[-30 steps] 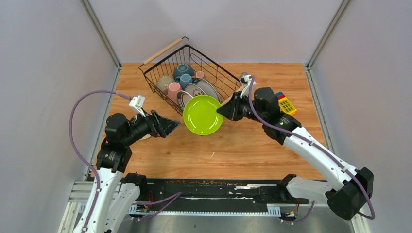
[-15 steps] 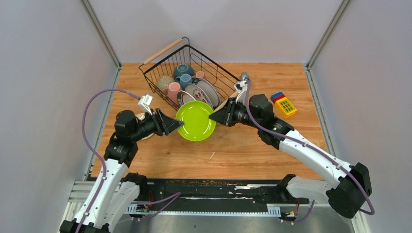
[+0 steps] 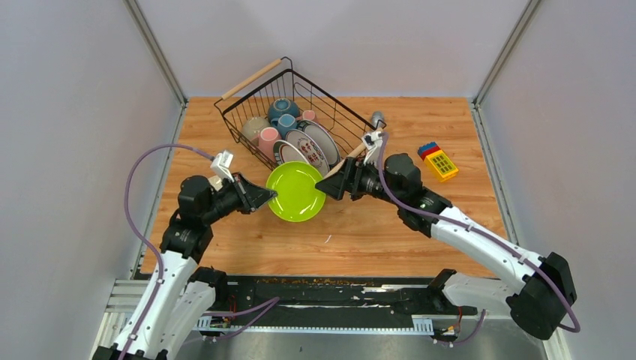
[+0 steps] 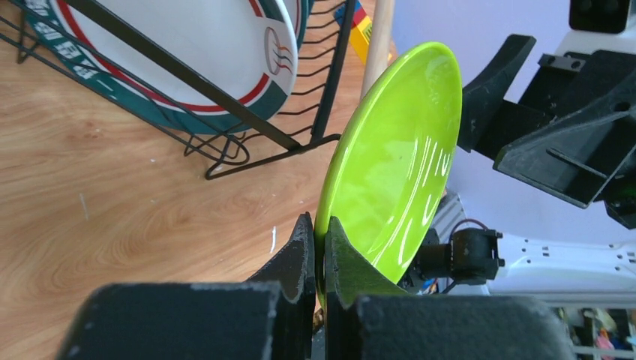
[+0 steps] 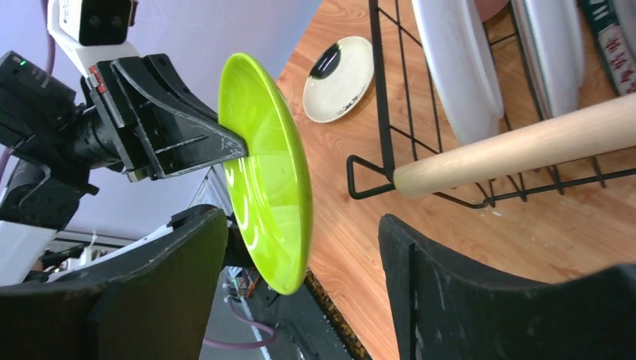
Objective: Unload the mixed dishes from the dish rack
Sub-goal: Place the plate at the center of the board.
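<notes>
The lime-green plate [image 3: 296, 191] stands on edge above the table, in front of the dish rack [image 3: 225, 112]. My left gripper [image 3: 264, 196] is shut on its left rim; in the left wrist view the gripper [image 4: 321, 251] pinches the plate [image 4: 397, 157]. My right gripper [image 3: 324, 186] is open at the right rim. In the right wrist view the right gripper [image 5: 304, 274] is wide open, with the plate [image 5: 270, 187] edge between its fingers, touching neither. The rack holds white patterned plates [image 3: 311, 142], a pink mug [image 3: 268, 139], a blue-grey mug [image 3: 285, 122], a teal bowl [image 3: 283, 107] and a beige bowl [image 3: 253, 126].
A small beige saucer [image 5: 337, 67] lies on the table to the left of the rack. The rack's near wooden handle [image 5: 517, 142] runs just behind my right gripper. A toy block [image 3: 439, 161] and a grey cylinder [image 3: 377, 118] sit to the right of the rack.
The green plate moved left and down. My left gripper came in and shut on its left rim. My right gripper, which held the plate, has opened and let go.
</notes>
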Controlling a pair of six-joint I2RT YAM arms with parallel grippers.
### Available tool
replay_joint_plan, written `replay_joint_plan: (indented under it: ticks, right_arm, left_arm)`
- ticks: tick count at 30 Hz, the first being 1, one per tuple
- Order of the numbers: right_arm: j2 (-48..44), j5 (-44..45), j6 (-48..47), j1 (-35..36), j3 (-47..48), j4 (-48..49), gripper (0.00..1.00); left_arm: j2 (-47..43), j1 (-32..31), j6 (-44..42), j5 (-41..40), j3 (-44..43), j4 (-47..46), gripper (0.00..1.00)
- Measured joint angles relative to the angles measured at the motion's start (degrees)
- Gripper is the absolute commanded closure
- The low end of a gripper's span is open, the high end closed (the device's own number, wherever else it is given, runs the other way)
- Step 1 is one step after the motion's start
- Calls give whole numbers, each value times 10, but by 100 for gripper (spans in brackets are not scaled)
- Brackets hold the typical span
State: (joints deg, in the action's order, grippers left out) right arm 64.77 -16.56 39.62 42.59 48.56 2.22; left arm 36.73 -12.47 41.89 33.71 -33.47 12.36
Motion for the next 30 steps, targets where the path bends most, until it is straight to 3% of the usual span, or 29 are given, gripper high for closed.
replay_joint_plan:
  ticks: [8,25,30]
  right_arm:
    - [-77,61,-35,0,-33,-3,0]
    - [-334,283,-179,0,-106,-104,0]
    - [-399,335,-218,0,-116,-132,0]
  left_arm:
    - [-42,0,14,-79,6,22,100]
    - [-223,1,162,-409,110,114,100]
    - [-220,16,196,-482,132,132,100]
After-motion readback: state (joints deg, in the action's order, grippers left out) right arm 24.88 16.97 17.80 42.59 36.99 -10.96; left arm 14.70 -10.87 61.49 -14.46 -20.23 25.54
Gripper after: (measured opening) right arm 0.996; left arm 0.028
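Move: The left hand already holds the green plate by its rim; the white plate lying on the board is about 21 cm to its left, 6 cm ahead and 20 cm below. The rack's near corner stands some 9 cm to this hand's right and 3 cm ahead; the nearest racked plate is about 14 cm ahead and 4 cm right. From the right hand, the white plate is roughly 35 cm left, 6 cm ahead and 22 cm down. Keeping its pinch on the green plate's rim, the left hand carries it some 13 cm left towards the white plate, sinking about 7 cm, mostly in the second half, while the wrist swings counter-clockwise until the fingers point ahead. The right hand, already clear of the rim, opens fully and draws off about 17 cm right, rising slightly and turning some 30 degrees clockwise. ##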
